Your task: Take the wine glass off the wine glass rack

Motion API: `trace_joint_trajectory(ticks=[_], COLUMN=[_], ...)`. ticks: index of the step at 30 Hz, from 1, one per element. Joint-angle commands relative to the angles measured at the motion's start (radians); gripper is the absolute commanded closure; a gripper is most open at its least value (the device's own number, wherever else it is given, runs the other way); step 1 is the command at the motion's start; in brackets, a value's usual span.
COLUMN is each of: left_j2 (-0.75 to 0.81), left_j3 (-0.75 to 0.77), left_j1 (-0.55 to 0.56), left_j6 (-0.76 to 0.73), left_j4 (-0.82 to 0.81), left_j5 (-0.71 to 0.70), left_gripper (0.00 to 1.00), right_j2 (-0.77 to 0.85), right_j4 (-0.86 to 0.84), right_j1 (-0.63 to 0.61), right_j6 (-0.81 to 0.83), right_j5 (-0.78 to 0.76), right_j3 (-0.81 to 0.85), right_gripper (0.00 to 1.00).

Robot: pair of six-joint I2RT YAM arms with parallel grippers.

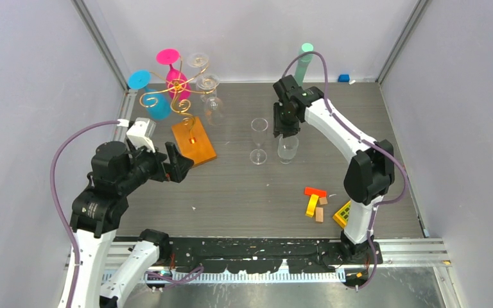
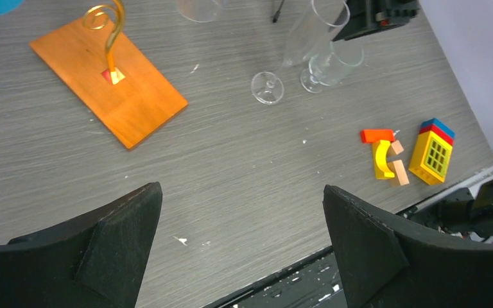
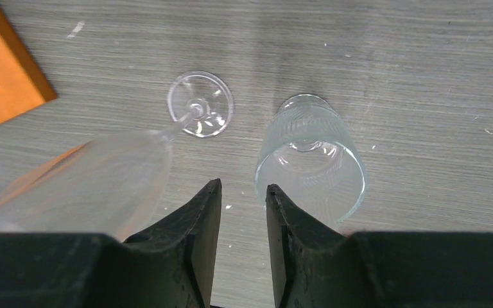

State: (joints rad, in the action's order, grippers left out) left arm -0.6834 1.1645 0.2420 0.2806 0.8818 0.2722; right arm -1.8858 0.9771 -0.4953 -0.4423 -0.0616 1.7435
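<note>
The wine glass rack [image 1: 178, 90], gold wire scrolls on an orange base [image 1: 194, 141], stands at the back left. A pink glass [image 1: 176, 82], a blue glass [image 1: 157, 106] and clear glasses [image 1: 208, 83] hang on it. Two clear glasses stand upright mid-table: a tall flute [image 1: 258, 140] and a short wine glass [image 1: 287, 149]. My right gripper [image 1: 287, 131] hovers over the short glass [image 3: 309, 157], jaws open with nothing between them [image 3: 242, 186], its right fingertip by the rim. My left gripper [image 1: 176, 163] is wide open beside the base [image 2: 109, 83], holding nothing [image 2: 241, 189].
Coloured blocks [image 1: 314, 202] and a yellow house block [image 1: 343, 213] lie near the right arm's base. A mint-green cylinder [image 1: 305, 58] and a small blue block [image 1: 343, 78] sit at the back wall. The flute's foot [image 3: 200, 104] is just left of the short glass.
</note>
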Motion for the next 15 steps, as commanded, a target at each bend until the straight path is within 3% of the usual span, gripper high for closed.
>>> trace_joint_trajectory(ticks=[1, 5, 8, 11, 15], left_j2=[0.01, 0.025, 0.03, 0.033, 0.046], left_j3=[0.054, 0.055, 0.057, 0.057, 0.051], left_j1=[0.005, 0.005, 0.005, 0.005, 0.005], left_j6=[-0.039, -0.042, -0.039, -0.03, -0.027], left_j4=[0.011, 0.006, 0.004, 0.002, -0.005], left_j5=[-0.089, -0.126, -0.151, -0.175, -0.192], left_gripper=[0.01, 0.0, 0.0, 0.0, 0.0], right_j2=[0.161, 0.29, 0.364, 0.393, 0.303], right_j4=[-0.023, -0.2, -0.473, -0.798, -0.877], right_j1=[0.0, -0.001, 0.0, -0.004, -0.027], right_j6=[-0.016, -0.11, -0.242, -0.487, -0.634], right_j5=[0.035, 0.233, 0.357, 0.424, 0.425], right_j3=[0.081, 0.039, -0.029, -0.129, -0.038], right_gripper=[0.62, 0.6, 0.49, 0.39, 0.37])
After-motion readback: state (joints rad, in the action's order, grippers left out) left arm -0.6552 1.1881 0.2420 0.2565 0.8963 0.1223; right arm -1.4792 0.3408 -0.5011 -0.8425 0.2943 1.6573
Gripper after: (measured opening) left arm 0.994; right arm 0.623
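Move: Just below the right hand stands the short glass, about 9 cm down, 2 cm to the right and 1 cm back, with the tall glass some 8 cm left, 1 cm back and 5 cm down. The next clear wine glass hangs about 6 cm ahead, 20 cm left and 5 cm up, and the far clear glass some 6 cm beyond and 2 cm left of it. From the left hand, the next one is roughly 23 cm ahead, 7 cm right and 12 cm lower. Climbing fast from the short glass it has already released, the right hand rises about 27 cm and swings 8 cm left, towards the top of the rack. Its wrist rolls and tips up some 60 degrees, so the down-pointing fingers end nearly level, facing forward-left, and spread wider. The left hand, still wide open, eases left and turns slightly counter-clockwise, touching nothing. ##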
